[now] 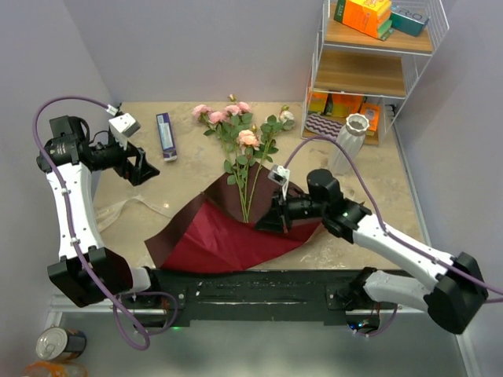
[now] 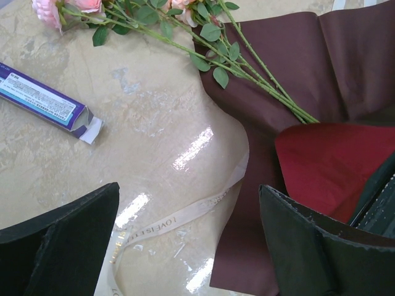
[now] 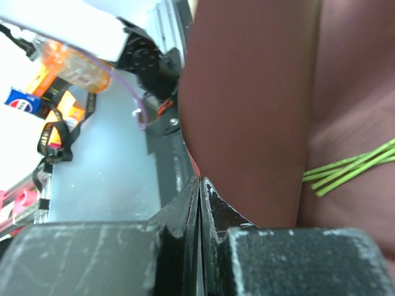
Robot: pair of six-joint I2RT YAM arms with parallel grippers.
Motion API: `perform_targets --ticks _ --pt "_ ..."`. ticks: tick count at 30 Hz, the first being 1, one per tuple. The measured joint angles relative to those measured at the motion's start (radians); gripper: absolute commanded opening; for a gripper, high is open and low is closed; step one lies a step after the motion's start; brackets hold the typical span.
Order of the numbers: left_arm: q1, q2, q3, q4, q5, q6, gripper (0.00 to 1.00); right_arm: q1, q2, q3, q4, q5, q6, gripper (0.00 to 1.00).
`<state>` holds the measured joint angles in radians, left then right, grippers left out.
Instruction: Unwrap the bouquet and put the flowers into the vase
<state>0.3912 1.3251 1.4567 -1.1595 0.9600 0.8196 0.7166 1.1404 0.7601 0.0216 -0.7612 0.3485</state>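
Observation:
The bouquet lies unwrapped: its maroon paper (image 1: pixel 212 239) is partly lifted near the table's front, and the flowers (image 1: pixel 245 141) rest with their stems on it and their pink heads pointing to the back. My right gripper (image 1: pixel 264 222) is shut on the paper's front edge, close to the green stems (image 3: pixel 352 168). My left gripper (image 1: pixel 146 167) hangs open at the left, above the cream ribbon (image 2: pixel 166 223) and nothing is between its fingers (image 2: pixel 308 240). The white ribbed vase (image 1: pixel 352 141) stands upright at the back right.
A purple carton (image 1: pixel 165 135) lies at the back left. A white wire rack (image 1: pixel 377 71) with colourful boxes stands behind the vase. A tin can (image 1: pixel 55 343) sits below the table's front left edge.

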Motion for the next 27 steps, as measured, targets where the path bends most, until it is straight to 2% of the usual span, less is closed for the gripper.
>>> perform_targets --ticks 5,9,10,13,16,21,27 --pt "-0.002 0.000 0.000 0.000 0.000 -0.014 0.99 0.019 -0.214 -0.048 -0.069 0.002 0.031 0.12" --pt "-0.007 0.000 0.002 0.003 0.000 -0.025 1.00 0.029 -0.338 -0.050 -0.108 0.002 0.061 0.22" --pt "-0.008 0.000 0.003 0.005 0.000 -0.027 0.99 0.032 -0.361 -0.051 -0.117 0.000 0.071 0.31" --pt "-0.013 0.000 0.013 0.011 0.000 -0.043 1.00 0.039 -0.404 -0.057 -0.165 -0.009 0.090 0.47" --pt "-0.021 0.000 0.029 0.019 0.000 -0.054 0.99 0.044 -0.431 -0.053 -0.279 -0.012 0.082 0.58" --pt "-0.032 0.000 0.034 0.029 0.000 -0.069 0.99 0.045 -0.511 0.019 -0.441 0.031 0.082 0.64" --pt "-0.036 0.000 0.034 0.030 -0.003 -0.076 0.99 0.045 -0.436 0.303 -0.476 0.089 0.072 0.69"
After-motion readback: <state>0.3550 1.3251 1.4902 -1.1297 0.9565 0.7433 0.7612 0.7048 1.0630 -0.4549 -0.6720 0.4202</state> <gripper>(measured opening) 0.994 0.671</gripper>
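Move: The wrapping paper's far flap is already pinched and lifted in the right hand; the near table edge lies about 8 cm behind this hand and 18 below. The paper's middle is some 6 cm ahead and 6 left, the flowers' middle about 23 ahead and 2 left, the vase roughly 23 ahead and 23 right. From the idle left hand, that stretch of edge is about 22 cm back, 32 right and 25 down. The lifted flap of wrapping paper is drawn back and to the right by the right hand, about 9 cm back and 7 right, towards and over the near table edge, rising some 6 cm and dipping slightly. The fingers spread to about two-thirds open on the way and let the paper go; then the hand climbs steeply, ending about 15 cm higher than it began. ##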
